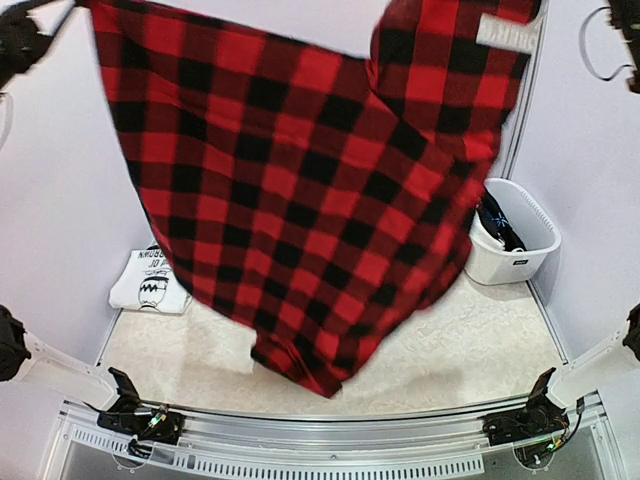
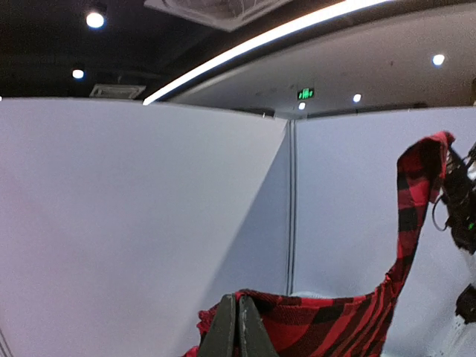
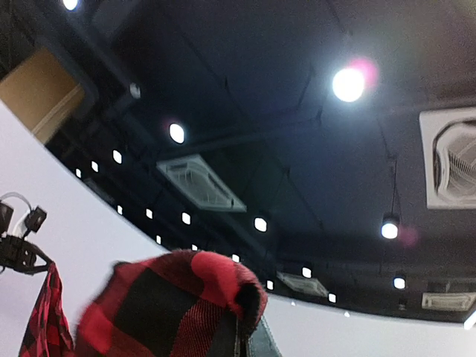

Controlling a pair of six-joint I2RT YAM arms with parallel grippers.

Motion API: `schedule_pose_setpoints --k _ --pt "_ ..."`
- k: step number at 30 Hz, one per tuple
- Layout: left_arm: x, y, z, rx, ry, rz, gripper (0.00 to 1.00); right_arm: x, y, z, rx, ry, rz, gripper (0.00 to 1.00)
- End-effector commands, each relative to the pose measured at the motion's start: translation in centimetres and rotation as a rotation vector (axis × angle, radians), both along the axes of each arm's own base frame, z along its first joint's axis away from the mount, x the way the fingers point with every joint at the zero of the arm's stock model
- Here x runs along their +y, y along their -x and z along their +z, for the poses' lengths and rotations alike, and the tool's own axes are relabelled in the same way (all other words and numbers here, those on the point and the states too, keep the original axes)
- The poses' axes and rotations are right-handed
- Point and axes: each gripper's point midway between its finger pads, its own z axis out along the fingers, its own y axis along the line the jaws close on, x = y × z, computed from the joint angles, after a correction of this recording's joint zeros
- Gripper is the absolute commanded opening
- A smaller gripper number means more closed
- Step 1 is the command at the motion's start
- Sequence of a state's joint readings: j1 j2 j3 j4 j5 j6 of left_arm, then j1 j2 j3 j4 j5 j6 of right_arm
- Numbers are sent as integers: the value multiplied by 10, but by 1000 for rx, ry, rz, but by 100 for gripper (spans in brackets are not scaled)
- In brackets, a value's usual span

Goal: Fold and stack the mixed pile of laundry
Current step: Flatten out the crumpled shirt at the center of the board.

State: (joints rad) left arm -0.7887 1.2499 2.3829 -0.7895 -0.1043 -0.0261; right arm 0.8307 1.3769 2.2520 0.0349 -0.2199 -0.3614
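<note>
A large red-black plaid garment (image 1: pixel 300 180) hangs spread out high above the table and fills most of the top view. A white label (image 1: pixel 508 32) shows near its upper right corner. My left gripper (image 2: pixel 238 301) is shut on its top left edge, with plaid cloth (image 2: pixel 327 320) bunched just behind the fingers. My right gripper (image 3: pixel 249 327) is shut on the other top corner, where the plaid cloth (image 3: pixel 163 305) folds over the fingertips. A folded white T-shirt (image 1: pixel 150 280) with black print lies on the table at the left, partly hidden behind the hanging cloth.
A white plastic tub (image 1: pixel 520 245) stands at the right of the table with dark clothes (image 1: pixel 495 225) in it. White partition walls close in the left, back and right. The pale table top (image 1: pixel 460 340) shows below the garment.
</note>
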Motion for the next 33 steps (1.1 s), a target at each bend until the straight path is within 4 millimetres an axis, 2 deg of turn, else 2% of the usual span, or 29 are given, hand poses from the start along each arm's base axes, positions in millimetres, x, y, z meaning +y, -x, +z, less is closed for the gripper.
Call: schedule_pose_setpoints --k 1,7,9,12,16,19,21,22,23,26,30,32,33 --pt "30 49 48 -182 142 -75 0 -75 84 39 -207 -189 99 0" --pt "42 98 70 -296 228 -241 0 -107 124 46 -296 -255 173 0" --pt "45 110 76 -321 253 -284 0 -122 142 47 -340 -278 190 0" --pt "50 124 84 -355 287 -337 0 -135 157 47 -376 -292 205 0" --pt "49 130 91 -379 320 -384 0 -146 167 47 -395 -307 208 0" --pt "39 115 90 -354 314 -360 0 -143 155 51 -341 -303 168 0" --pt "30 83 80 -292 284 -257 0 -132 124 53 -241 -292 73 0" --pt "27 63 72 -248 262 -182 0 -125 102 53 -174 -296 15 0" --pt "22 42 62 -196 233 -111 0 -120 72 50 -81 -307 -76 0" --pt "8 -26 12 -1 137 111 0 -104 -3 28 143 -273 -330 0" --pt "-16 -101 -85 247 -5 320 0 -50 -112 -45 389 -43 -641 0" --pt "-28 -136 -150 367 -95 402 0 -13 -185 -115 531 144 -732 0" --pt "-32 -153 -183 425 -138 435 0 -9 -212 -140 587 177 -752 0"
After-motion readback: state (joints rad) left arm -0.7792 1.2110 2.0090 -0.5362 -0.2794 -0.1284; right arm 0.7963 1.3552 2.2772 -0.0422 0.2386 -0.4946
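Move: The red plaid shirt hangs from both raised hands. The board's centre, where it is to be spread, lies about 17 cm ahead, 20 cm right and 68 cm below the left hand, and 20 cm ahead, 16 cm left and 78 cm below the right. The folded white shirt is some 20 cm ahead and 18 cm left of the left hand; the basket is roughly 32 cm ahead and 26 cm right of the right hand, both far below. Both hands, still pinching the shirt, swing back some 13 cm, then whip forward about 20 cm, dipping. ##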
